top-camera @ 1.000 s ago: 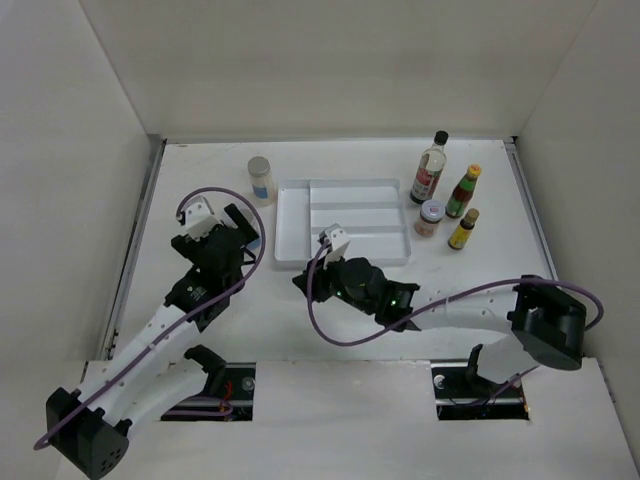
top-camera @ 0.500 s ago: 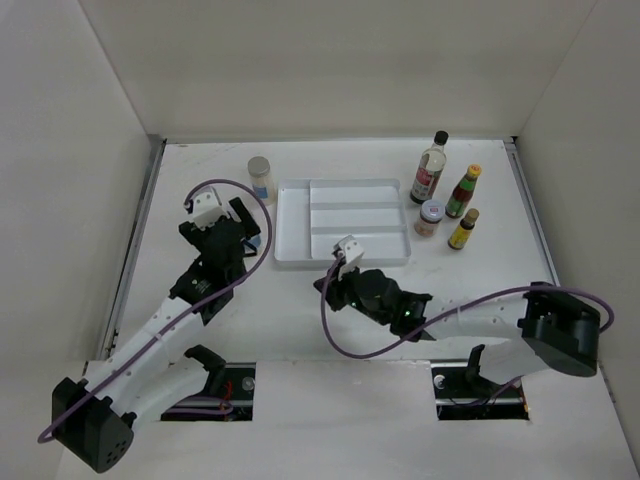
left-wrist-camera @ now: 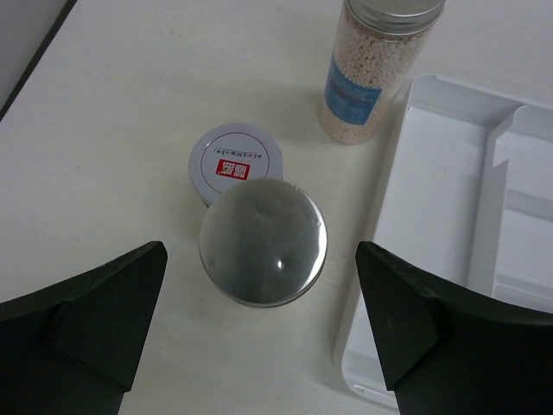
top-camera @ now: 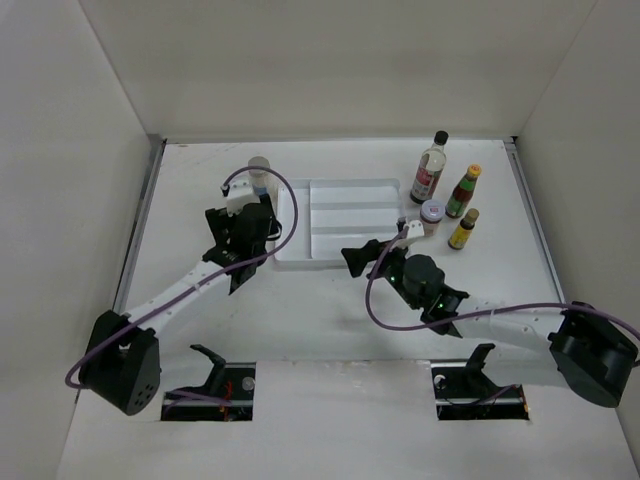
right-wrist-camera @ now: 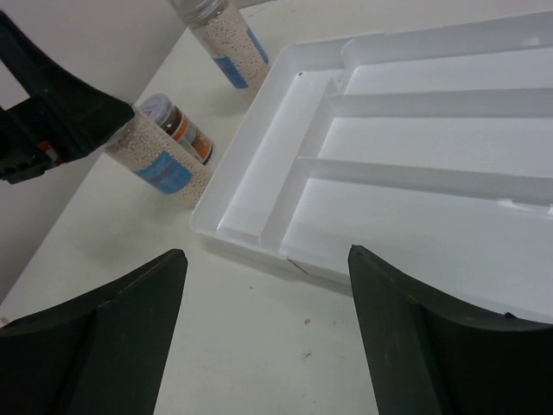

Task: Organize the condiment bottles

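Observation:
In the left wrist view a silver-lidded shaker (left-wrist-camera: 263,245) stands upright straight below my open left gripper (left-wrist-camera: 259,320), its fingers apart on either side and not touching. A small jar with a white, red-printed lid (left-wrist-camera: 235,162) touches it behind, and a second pellet shaker (left-wrist-camera: 376,69) stands farther back. From above, my left gripper (top-camera: 252,228) hides that pair; the far shaker (top-camera: 260,172) shows. My right gripper (right-wrist-camera: 263,303) is open and holds nothing at the tray's front edge. A black-capped bottle (top-camera: 432,167), a yellow-capped bottle (top-camera: 463,191), a pink-lidded jar (top-camera: 431,214) and a small yellow bottle (top-camera: 463,229) stand right of the tray.
The white divided tray (top-camera: 345,243) lies mid-table between the two groups, with nothing in its compartments (right-wrist-camera: 415,138). Its left wall (left-wrist-camera: 389,225) runs close beside the shaker under my left gripper. White walls enclose the table on three sides.
My left arm has swung back and right, to over the shaker by the tray's left edge. My right arm has shifted right along the tray's front edge.

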You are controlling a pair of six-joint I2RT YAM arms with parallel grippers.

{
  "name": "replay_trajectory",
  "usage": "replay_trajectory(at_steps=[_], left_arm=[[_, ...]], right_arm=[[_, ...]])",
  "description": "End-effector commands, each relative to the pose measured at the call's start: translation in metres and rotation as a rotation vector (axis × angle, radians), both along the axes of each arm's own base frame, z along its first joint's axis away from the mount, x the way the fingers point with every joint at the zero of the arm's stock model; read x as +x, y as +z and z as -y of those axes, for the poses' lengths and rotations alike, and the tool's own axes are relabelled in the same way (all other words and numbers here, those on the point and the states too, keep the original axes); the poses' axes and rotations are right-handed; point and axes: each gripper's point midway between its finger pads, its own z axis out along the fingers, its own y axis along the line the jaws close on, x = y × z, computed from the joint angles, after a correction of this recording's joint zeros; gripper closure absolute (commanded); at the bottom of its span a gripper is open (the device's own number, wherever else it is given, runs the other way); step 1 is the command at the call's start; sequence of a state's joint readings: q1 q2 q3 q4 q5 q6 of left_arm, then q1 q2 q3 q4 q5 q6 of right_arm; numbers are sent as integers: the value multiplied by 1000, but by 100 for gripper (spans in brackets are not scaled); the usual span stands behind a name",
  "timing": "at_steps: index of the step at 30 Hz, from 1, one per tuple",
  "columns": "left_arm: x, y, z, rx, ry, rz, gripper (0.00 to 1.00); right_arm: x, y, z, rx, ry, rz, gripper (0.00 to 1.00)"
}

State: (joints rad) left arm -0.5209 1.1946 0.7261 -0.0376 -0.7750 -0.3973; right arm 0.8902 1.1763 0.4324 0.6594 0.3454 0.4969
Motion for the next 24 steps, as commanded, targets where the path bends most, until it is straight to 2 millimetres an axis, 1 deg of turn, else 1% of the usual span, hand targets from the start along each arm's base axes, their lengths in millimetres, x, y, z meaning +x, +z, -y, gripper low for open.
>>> replay_trajectory(at_steps=[1, 4, 5, 9, 10, 12, 14, 16, 18, 21, 24], left_arm=[[23, 26, 5, -35, 3, 82, 7], [32, 24, 4, -30, 16, 76, 10], [34, 21, 5, -29, 13, 72, 12], [41, 15, 5, -38, 22, 76, 23], [42, 15, 5, -39, 21, 75, 27], [45, 15, 9, -49, 6, 75, 40], [46, 18, 12, -56, -3, 84, 52], [45, 34, 15, -72, -8, 118, 59], [43, 60, 17, -93, -13, 175, 62], [40, 102, 24, -124, -33, 270, 63], [43, 141, 43, -135, -74, 347, 64]], right_arm=[[-2, 14, -13, 76, 50, 11, 16], [0, 8, -14, 63, 49, 0, 16], [1, 10, -13, 67, 46, 1, 16], [3, 14, -3, 80, 17, 14, 16], [5, 14, 0, 83, 6, 13, 16], [5, 16, 3, 95, -1, 11, 16], [2, 23, 7, 111, -1, 29, 16], [4, 27, 15, 124, -30, 41, 16], [7, 28, 25, 136, -65, 46, 16], [7, 35, 35, 167, -87, 60, 15], [11, 33, 47, 178, -135, 61, 15]])
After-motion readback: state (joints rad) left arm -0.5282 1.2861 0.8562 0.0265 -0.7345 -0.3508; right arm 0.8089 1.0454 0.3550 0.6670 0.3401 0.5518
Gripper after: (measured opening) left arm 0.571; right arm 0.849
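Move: The silver-lidded condiment bottle already stands between the open left fingers, its middle about 3 cm ahead of the left hand point, in line with it and some 6 cm lower. The short jar is about 7 cm ahead and 3 cm left of that hand; the second silver-lidded bottle is 12 cm ahead and 5 cm right. The white tray's middle lies some 23 cm right and 5 cm ahead. From the right hand, the first bottle is about 13 cm ahead and 27 cm left. Slide the left gripper about 3 cm forward and slightly down around the nearer bottle's top, then close the fingers and pinch it just at the lid. Keep that grip and lift about 5 cm, beginning to swing right towards the tray. Meanwhile draw the empty, open right gripper some 4 cm right, away from that bottle, rising a little at the end. ##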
